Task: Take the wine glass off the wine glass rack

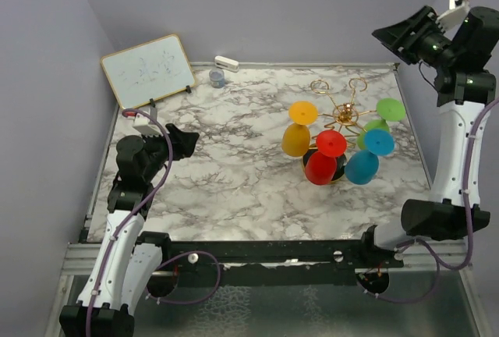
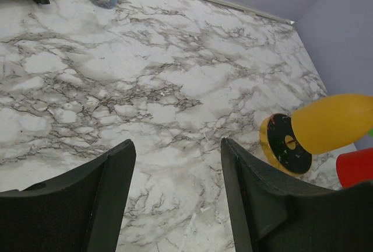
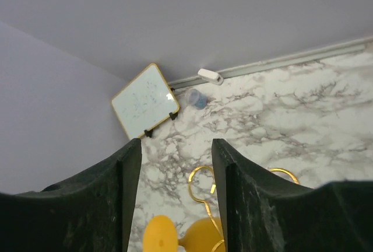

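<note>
The wine glass rack point(image 1: 341, 115), gold wire loops on a central post, stands right of the table's middle. Several plastic wine glasses hang from it bowl down: yellow point(image 1: 298, 133), red point(image 1: 323, 161), blue point(image 1: 365, 161) and green point(image 1: 383, 116). Two far loops point(image 1: 337, 86) hold nothing. My left gripper point(image 1: 189, 143) is open, well above the marble, well left of the rack. Its wrist view has the rack's black gold-rimmed base point(image 2: 284, 144) and the yellow bowl point(image 2: 332, 122) to the right of the left gripper point(image 2: 176, 144). My right gripper point(image 1: 387, 44) is open, high above the rack's right side. Between the fingers of the right gripper point(image 3: 176, 142) I see an empty gold loop point(image 3: 201, 185) and the yellow glass point(image 3: 160, 237).
A small whiteboard point(image 1: 148, 70) leans at the back left corner. Beside it are a small jar point(image 1: 217, 78) and a white eraser-like block point(image 1: 226, 62). Purple walls close the table at the left, back and right. The marble top point(image 1: 234, 173) ends at a metal rail in front.
</note>
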`<action>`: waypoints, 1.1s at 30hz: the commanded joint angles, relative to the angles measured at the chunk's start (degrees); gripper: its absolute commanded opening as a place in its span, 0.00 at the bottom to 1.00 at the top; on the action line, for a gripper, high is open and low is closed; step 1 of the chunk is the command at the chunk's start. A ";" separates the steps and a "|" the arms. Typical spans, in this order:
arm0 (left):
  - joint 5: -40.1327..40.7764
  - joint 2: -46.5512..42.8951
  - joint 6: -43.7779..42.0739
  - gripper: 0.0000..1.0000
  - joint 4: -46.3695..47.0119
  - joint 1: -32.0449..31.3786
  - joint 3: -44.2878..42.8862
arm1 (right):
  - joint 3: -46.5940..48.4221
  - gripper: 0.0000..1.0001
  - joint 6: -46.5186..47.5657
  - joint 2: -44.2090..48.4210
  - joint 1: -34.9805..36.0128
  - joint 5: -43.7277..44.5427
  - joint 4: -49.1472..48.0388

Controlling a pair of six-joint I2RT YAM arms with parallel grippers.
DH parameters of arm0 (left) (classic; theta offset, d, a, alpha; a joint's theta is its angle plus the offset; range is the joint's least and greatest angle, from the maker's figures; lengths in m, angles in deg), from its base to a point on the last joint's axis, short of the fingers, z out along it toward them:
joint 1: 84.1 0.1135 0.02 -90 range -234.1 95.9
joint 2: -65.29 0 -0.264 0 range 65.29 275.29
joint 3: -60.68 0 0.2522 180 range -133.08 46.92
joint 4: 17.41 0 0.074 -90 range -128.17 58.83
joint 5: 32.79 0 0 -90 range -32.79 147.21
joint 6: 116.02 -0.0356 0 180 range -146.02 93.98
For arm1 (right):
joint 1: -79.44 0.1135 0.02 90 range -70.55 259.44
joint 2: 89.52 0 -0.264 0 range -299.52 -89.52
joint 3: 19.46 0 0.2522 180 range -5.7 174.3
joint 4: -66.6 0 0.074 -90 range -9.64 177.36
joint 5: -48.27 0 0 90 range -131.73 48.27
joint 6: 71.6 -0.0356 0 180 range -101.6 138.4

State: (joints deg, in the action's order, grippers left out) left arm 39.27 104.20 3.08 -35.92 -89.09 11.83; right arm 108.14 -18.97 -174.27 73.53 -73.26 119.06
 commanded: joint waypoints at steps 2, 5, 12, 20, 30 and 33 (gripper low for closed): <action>0.02 0.67 0.66 0.62 1.51 -0.27 0.21 | -15.49 0.48 -10.03 4.64 -18.99 -21.38 -9.13; -0.42 1.12 0.88 0.62 1.79 -0.26 0.28 | -19.90 0.48 -8.46 8.39 -22.63 -19.18 -6.17; -0.49 1.42 1.19 0.62 1.91 -0.23 0.54 | -30.12 0.51 -5.02 20.31 -25.74 -6.39 -0.81; -0.59 1.44 1.80 0.62 1.90 -0.28 0.68 | -33.37 0.53 -1.94 26.34 -25.90 5.84 4.07; -0.98 4.08 2.64 0.61 1.86 -0.37 0.55 | -33.92 0.54 -1.31 23.83 -26.02 4.21 4.63; -0.95 5.54 2.82 0.61 1.88 -0.37 0.56 | -34.82 0.54 -1.10 23.40 -26.21 3.77 4.66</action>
State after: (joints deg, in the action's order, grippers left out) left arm 39.19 108.53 5.25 -35.53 -89.11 12.35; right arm 73.98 -21.39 -151.25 47.85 -70.66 123.37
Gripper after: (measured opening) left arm 0.616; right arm 0.536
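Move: The green glass hangs foot-up on the rack, its middle some 26 cm below the right hand, about 4 cm back and 7 cm to the right. The blue glass hangs about 10 cm nearer the base than the green one and 3 cm left of it; the red glass is 15 cm back and 8 cm left of the right hand, at the green one's height. From the left hand, the green glass is about 52 cm right, 7 cm ahead and 4 cm lower. Swing the right gripper fast to the right and down, about 12 cm right and 10 cm down, then draw it back some 9 cm with a small rise, and sink again beside the green glass's foot. Turn it about 30 degrees clockwise and tip it downward, fingers still half open, touching nothing. Let the empty left gripper sink about 2 cm. ##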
